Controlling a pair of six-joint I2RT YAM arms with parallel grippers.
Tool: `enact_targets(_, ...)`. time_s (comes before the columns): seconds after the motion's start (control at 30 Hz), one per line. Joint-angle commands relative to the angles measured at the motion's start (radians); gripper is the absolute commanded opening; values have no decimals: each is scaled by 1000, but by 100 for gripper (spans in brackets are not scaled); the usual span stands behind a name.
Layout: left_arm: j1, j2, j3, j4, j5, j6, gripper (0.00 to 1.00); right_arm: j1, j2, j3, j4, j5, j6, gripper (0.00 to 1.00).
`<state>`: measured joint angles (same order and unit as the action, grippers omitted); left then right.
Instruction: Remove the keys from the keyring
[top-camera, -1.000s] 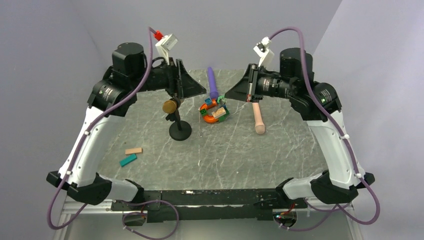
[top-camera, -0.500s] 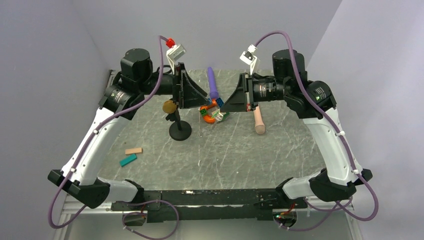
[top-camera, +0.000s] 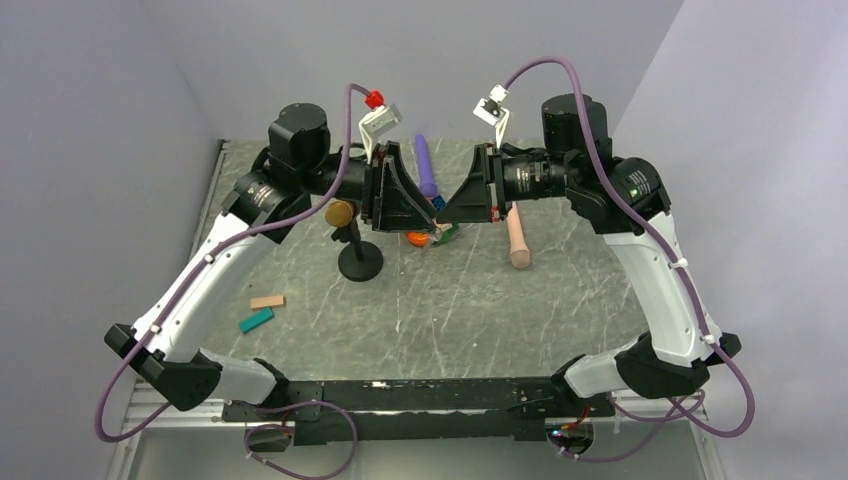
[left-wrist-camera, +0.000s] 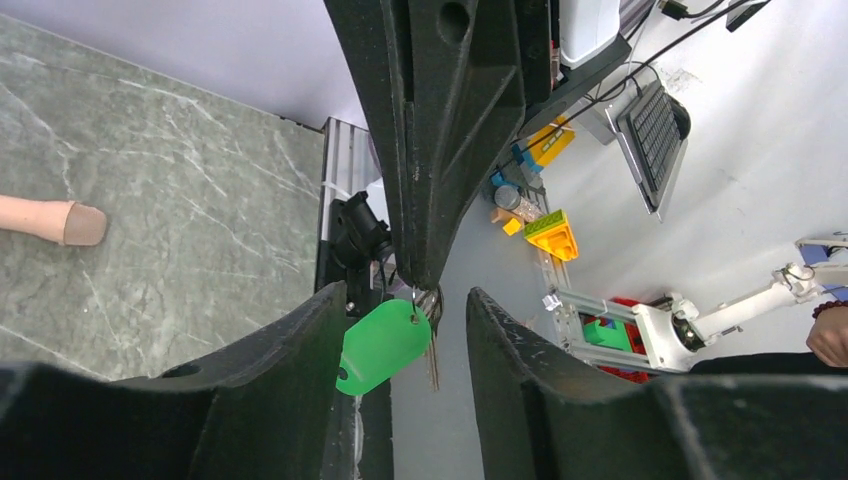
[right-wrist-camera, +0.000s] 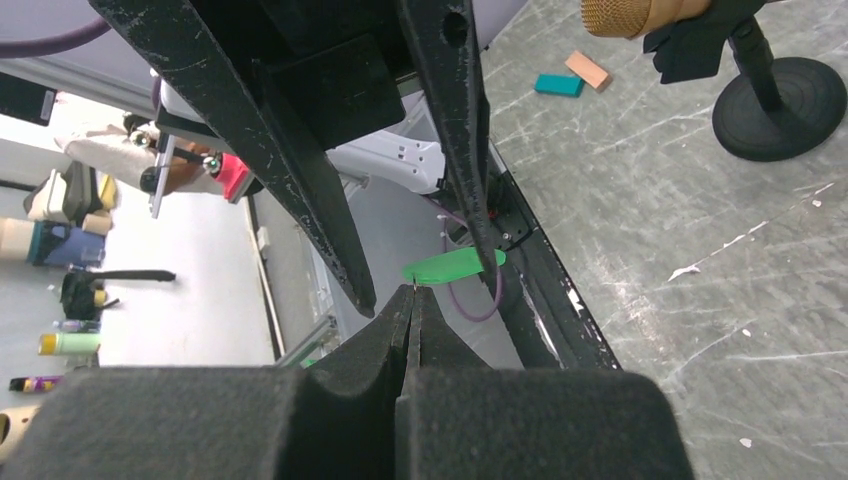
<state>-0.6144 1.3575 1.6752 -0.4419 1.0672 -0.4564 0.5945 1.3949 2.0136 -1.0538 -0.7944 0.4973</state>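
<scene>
Over the table's far middle, my right gripper (top-camera: 447, 213) is shut on the thin wire keyring (left-wrist-camera: 428, 298), its tips pinched together (right-wrist-camera: 412, 292). From the ring hang the keys: a flat bright-green piece (left-wrist-camera: 385, 345) and thin metal blades (left-wrist-camera: 433, 355) beside it. My left gripper (left-wrist-camera: 405, 295) faces the right one tip to tip (top-camera: 425, 215). It is open, one finger on each side of the hanging keys, and the left finger is close against the green piece. In the right wrist view the green piece (right-wrist-camera: 455, 266) shows edge-on just past my shut tips.
A gold-headed microphone (top-camera: 342, 212) on a black round-based stand (top-camera: 360, 265) stands just left of the grippers. A purple cylinder (top-camera: 426, 165) and a peach cylinder (top-camera: 517, 245) lie nearby. Toy pieces (top-camera: 425, 238) sit under the grippers. Teal (top-camera: 256, 320) and tan (top-camera: 267, 301) blocks lie front left.
Both arms swung inward until the grippers met. The left gripper came around the keys hanging from the right gripper and its jaws narrowed. The right gripper stayed shut.
</scene>
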Motion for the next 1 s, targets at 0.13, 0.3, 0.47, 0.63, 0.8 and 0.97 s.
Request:
enact_targets(0.13,-18,5,39,-24,26,37,26,7,-20,9,53,-17,-15,0)
enact_targets(0.3,-25,8,48,-34,21,38,0,9,-31,-5,75,-6,-9,0)
enact_targets(0.47,-29,-10,24,19,1,-5,0,8,-62,-58,170,-10,36,1)
enact_targets(0.63,-30,-41,-29,132,-68,-103,0,8,-98,-90,257,29,83,76)
enact_targets(0.8,-29,-53,-5,181,-192,-196,0,-21,-184,-185,448,78,171,84)
enact_targets(0.97,-27,-72,20,218,-365,-312,0,-36,-251,-293,647,124,273,76)
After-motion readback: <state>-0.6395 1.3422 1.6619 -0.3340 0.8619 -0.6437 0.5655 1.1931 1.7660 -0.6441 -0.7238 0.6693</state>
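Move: The green tag on the keyring sits almost between the left hand's open fingers, about 1 cm ahead of and 1 cm below its hand point, level sideways. From that hand, the brick pile is some 12 cm ahead, straight out, and 40 cm below; the microphone stand is about 5 cm ahead, 15 cm left and 32 cm below. From the right hand, whose shut tips hold the ring end, the tag is about 2 cm left, 1 cm ahead and 1 cm below. Easing back barely 1 cm, the left hand shuts its fingers on the green tag while the right holds the ring end still. Only then does the right open wide, let go and rise about 4 cm, drifting slightly right, its fingertips tilting up. The left keeps its pinch and heads forward some 3 cm and up 2 cm, turning about 10 degrees counter-clockwise. ##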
